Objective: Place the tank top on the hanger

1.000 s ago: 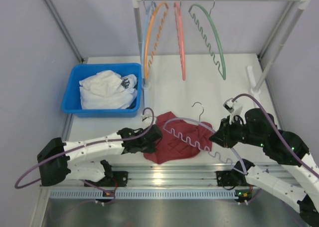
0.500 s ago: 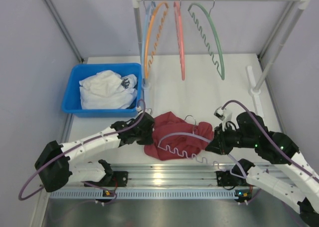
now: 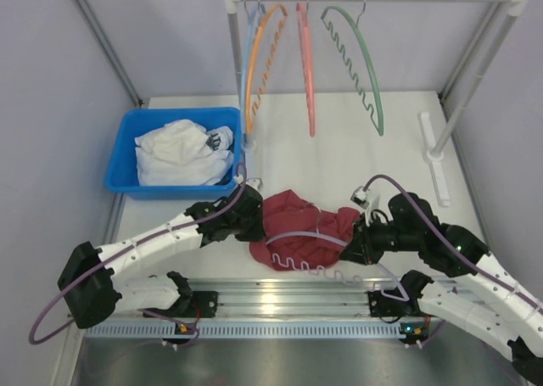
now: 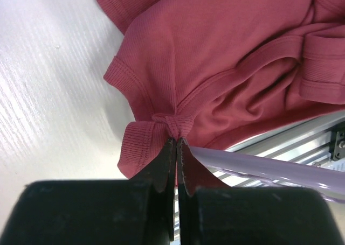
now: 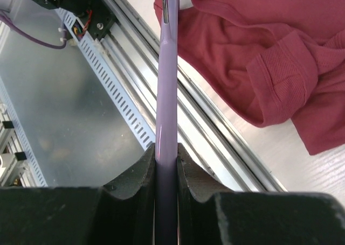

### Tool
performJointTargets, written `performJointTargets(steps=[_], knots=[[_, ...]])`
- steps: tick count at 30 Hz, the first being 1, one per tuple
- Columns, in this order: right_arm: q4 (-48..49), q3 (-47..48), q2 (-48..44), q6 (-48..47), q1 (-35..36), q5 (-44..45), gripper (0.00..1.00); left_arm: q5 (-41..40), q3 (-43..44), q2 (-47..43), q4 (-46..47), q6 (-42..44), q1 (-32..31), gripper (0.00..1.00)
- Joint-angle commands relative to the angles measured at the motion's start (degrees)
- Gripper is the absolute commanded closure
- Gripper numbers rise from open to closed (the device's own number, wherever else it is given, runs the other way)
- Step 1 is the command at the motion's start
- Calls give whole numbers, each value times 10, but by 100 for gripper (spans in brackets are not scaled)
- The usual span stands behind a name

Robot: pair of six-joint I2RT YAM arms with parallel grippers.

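The maroon tank top (image 3: pixel 297 218) lies bunched on the table between my two arms. My left gripper (image 3: pixel 254 225) is shut on a hem at its left edge; the left wrist view shows the fingertips (image 4: pixel 177 141) pinching a gathered fold of the tank top (image 4: pixel 226 56). The lavender hanger (image 3: pixel 299 236) lies across the fabric, its wavy bar (image 3: pixel 299 264) toward the near edge and its hook faintly visible. My right gripper (image 3: pixel 361 243) is shut on the hanger's right arm. In the right wrist view the hanger (image 5: pixel 167 83) runs straight out from the right gripper (image 5: pixel 167 151), beside the tank top (image 5: pixel 259 40).
A blue bin (image 3: pixel 125 172) with a white cloth (image 3: pixel 180 153) sits at the back left. Orange (image 3: pixel 257 64), salmon (image 3: pixel 307 72) and green (image 3: pixel 361 64) hangers hang from the rack at the back. An aluminium rail (image 3: pixel 280 297) runs along the near edge.
My right gripper has carried the hanger leftward into the tank top. My left gripper has drawn the hem slightly back, bunching the top.
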Motion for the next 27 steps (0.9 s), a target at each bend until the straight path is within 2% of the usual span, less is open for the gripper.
performJointTargets(steps=[1, 9, 18, 27], knots=[[91, -7, -1, 7, 18, -2, 100, 16, 36, -25, -11, 15, 3, 100], [197, -56, -17, 35, 47, 47, 100, 17, 54, -42, -38, 21, 3, 100], [262, -118, -34, 51, 94, 91, 100, 19, 83, -63, -53, 21, 3, 100], [367, -154, -14, 43, 149, 150, 100, 47, 107, -53, -56, 30, 3, 100]])
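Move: Some 24 cm to the left of the right hand, 9 cm farther out and 10 cm lower, is the tank top strap that the left fingers already pinch. The left hand has the near tip of the purple hanger, held by the right, barely 1 cm to its right and 1 cm back, just under its fingertips. The tank top's body lies about 14 cm right and 5 cm ahead of the left hand, 8 cm down; the blue bin is roughly 25 cm left and 25 cm ahead. Threading the hanger under the pinched strap, the right hand keeps its grip and pushes the purple arm leftward about 5 cm, sinking some 3 cm with a slight forward drift and a small roll. Meanwhile the left hand, fingers still shut on the cloth, lifts the strap about 7 cm nearly straight up, raising it over the advancing hanger end. ##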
